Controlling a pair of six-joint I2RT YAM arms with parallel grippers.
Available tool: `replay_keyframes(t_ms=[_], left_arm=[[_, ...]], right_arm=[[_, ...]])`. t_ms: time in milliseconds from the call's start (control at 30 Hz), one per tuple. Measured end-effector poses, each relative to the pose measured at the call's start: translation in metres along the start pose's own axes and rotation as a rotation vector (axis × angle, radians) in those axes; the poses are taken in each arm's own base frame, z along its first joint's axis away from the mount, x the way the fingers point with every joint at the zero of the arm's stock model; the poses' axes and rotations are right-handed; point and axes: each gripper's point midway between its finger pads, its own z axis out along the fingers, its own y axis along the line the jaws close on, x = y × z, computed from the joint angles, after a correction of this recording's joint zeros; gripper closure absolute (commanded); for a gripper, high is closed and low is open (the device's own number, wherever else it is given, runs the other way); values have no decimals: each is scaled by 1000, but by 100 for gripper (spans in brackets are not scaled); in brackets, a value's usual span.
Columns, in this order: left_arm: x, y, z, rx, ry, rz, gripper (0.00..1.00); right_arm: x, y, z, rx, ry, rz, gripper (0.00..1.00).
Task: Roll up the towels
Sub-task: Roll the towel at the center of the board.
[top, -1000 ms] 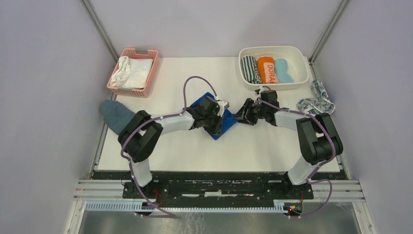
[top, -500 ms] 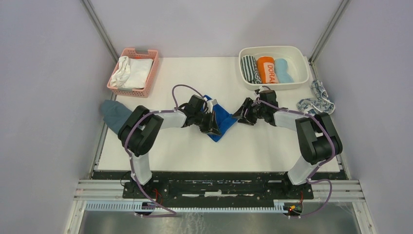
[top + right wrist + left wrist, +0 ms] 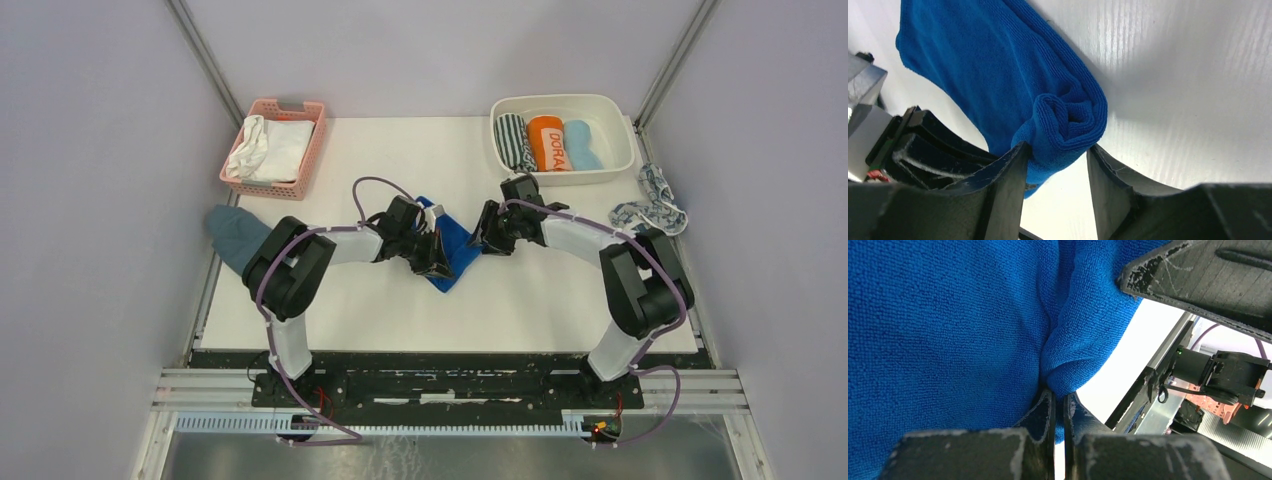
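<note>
The royal blue towel (image 3: 458, 243) lies mid-table, partly rolled. In the left wrist view my left gripper (image 3: 1058, 392) is shut on a fold of that towel (image 3: 948, 330); from above it (image 3: 432, 257) sits at the towel's left side. My right gripper (image 3: 487, 238) is at the towel's right side. In its wrist view it (image 3: 1058, 147) stands open astride the towel's rolled end (image 3: 1070, 120), and its left finger (image 3: 1010, 170) touches the cloth. A light blue towel (image 3: 581, 143) lies rolled in the white bin. The patterned whitish towel (image 3: 650, 205) lies crumpled at the right edge.
The white bin (image 3: 560, 100) at the back right also holds a striped roll (image 3: 514, 142) and an orange roll (image 3: 547, 143). A pink basket (image 3: 268, 188) with white cloths stands at the back left. A teal-grey cloth (image 3: 240, 238) hangs over the left edge.
The left gripper turned in place on the towel's edge, uncovering more blue cloth, then held still. The right gripper moved left up to the towel's rolled end.
</note>
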Motion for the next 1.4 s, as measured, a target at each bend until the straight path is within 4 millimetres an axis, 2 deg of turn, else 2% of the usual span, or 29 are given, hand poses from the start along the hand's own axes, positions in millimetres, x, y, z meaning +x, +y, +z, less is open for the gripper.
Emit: replay_keyframes(t_ms=[200,300,433,667,867,1033,1133,1233,1400], left_arm=[[1,1,1,7,-10,-20,97],[1,2,-1,19,-25,-40,97],[3,5,-6,32,-46,-80,96],[8,7,-12,37,-64,-99,91],[4,10,-22,-27,-118,-94,65],[0,6,-45,-184,-211,6,50],[2,-7,-54,-282,-266,134,42],[6,-30,-55,-362,-323,308,38],[19,-61,-44,-489,-384,601,31]], right_arm=[[-5,-4,10,108,28,-22,65],[-3,-12,11,174,60,-38,78],[0,-11,10,226,105,-81,94],[3,-9,9,298,190,-141,97],[4,-7,10,339,237,-155,97],[-3,-16,12,389,222,-159,97],[-7,-23,13,416,219,-151,97],[-9,-23,14,423,218,-150,97],[-11,-24,14,432,219,-148,97]])
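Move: The right hand's open fingers straddle the blue towel's right rolled end, its middle about 2 cm below the hand and otherwise level. The white bin stands some 22 cm ahead of this hand and 16 cm to the right, the rolled striped towel in it 21 cm ahead and 7 cm right. The left hand still pinches the towel's near edge, with the right rolled end about 5 cm ahead and 7 cm right of it. Right hand sinks 2 cm, pinching the towel's right end; left then opens and rises 7 cm, backing off. ##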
